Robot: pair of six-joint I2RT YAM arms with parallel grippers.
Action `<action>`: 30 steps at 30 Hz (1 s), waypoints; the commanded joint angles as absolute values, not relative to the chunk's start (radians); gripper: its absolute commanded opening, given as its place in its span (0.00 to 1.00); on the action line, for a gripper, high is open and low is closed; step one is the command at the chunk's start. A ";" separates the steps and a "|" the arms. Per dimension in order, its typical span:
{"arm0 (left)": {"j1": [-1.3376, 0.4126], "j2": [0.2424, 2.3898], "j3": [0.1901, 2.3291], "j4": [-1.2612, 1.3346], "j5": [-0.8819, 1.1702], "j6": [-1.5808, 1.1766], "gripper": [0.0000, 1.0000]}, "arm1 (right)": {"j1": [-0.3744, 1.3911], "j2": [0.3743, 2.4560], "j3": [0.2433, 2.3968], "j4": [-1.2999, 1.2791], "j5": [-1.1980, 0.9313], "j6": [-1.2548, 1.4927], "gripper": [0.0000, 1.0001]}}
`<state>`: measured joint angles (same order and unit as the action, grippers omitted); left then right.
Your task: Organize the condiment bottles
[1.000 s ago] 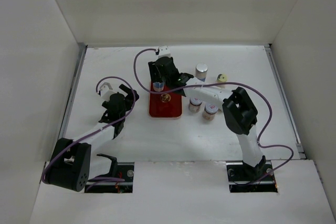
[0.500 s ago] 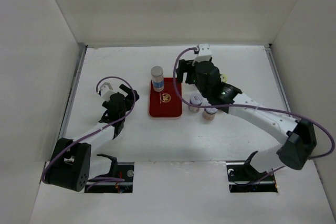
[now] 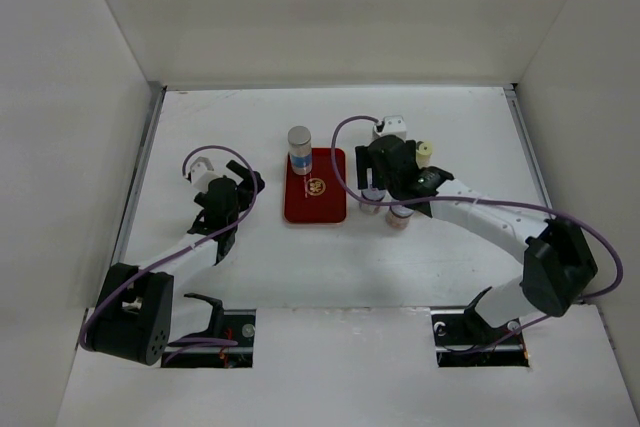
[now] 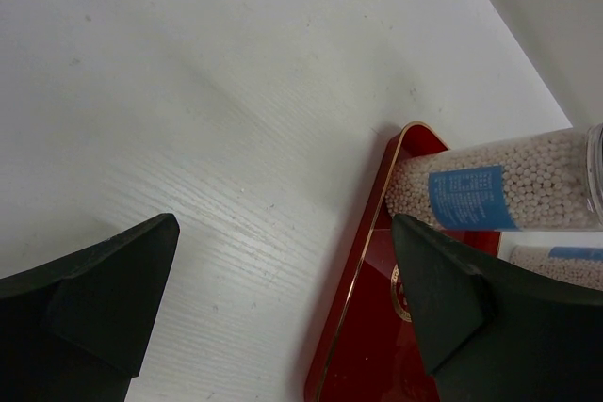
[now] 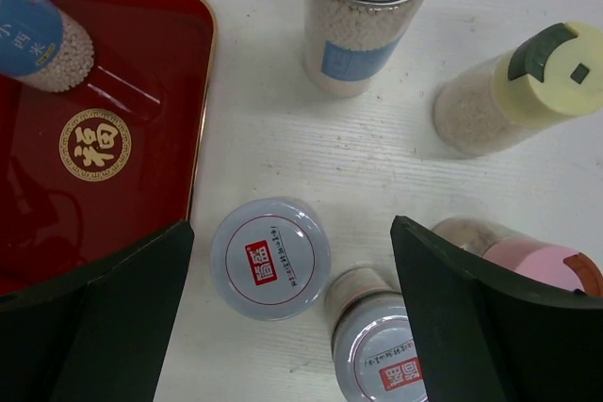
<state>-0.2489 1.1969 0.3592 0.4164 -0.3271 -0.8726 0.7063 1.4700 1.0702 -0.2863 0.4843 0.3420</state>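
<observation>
A blue-labelled jar with a silver cap (image 3: 299, 147) stands upright on the far-left corner of the red tray (image 3: 322, 209). It also shows in the left wrist view (image 4: 499, 185) and the right wrist view (image 5: 33, 30). My right gripper (image 3: 386, 173) is open and empty, hovering over the bottle group to the right of the tray. Between and below its fingers (image 5: 294, 313) are two white-capped jars (image 5: 270, 258) (image 5: 382, 353). A silver-capped jar (image 5: 372, 7), a yellow-cream-capped shaker (image 5: 532, 91) and a pink-capped one (image 5: 542, 265) stand around them. My left gripper (image 3: 240, 187) is open and empty, left of the tray (image 4: 353, 280).
White walls enclose the table on three sides. The yellow-cream shaker (image 3: 424, 150) stands just beyond the right gripper. Two jars (image 3: 372, 199) (image 3: 400, 215) stand close to the tray's right edge.
My right gripper let go of the blue-labelled jar on the tray, swung right, and now sits low over the bottle group. The left arm has not moved.
</observation>
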 commanded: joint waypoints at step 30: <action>-0.234 1.195 0.356 0.472 -0.301 -0.890 1.00 | 0.706 1.511 1.239 -0.186 0.413 0.350 0.46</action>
<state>-0.2424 1.2083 0.3592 0.4232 -0.3088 -0.8803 0.6888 1.5803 1.1061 -0.3141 0.4068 0.3618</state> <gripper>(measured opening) 0.997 0.700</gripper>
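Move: The grey-lidded jar I want stands right under my right hand, about 1 cm to its left, its middle some 9 cm below. A second grey-lidded jar sits about 4 cm nearer me and 6 cm to my hand's right. The silver-capped bottle is roughly 11 cm ahead and 2 cm right, and the red tray's middle about 5 cm ahead and 15 cm left. From my idle left hand that first jar is level ahead, some 30 cm right and slightly lower. I sink my open right hand almost straight down about 6 cm over the grey-lidded jar beside the tray, easing about 1 cm left and tipping the fingers some 10 degrees further down. There I close them until they stop on both sides of the jar, just under or around its lid, then keep that grip and start upward, roughly 2.5 cm. ##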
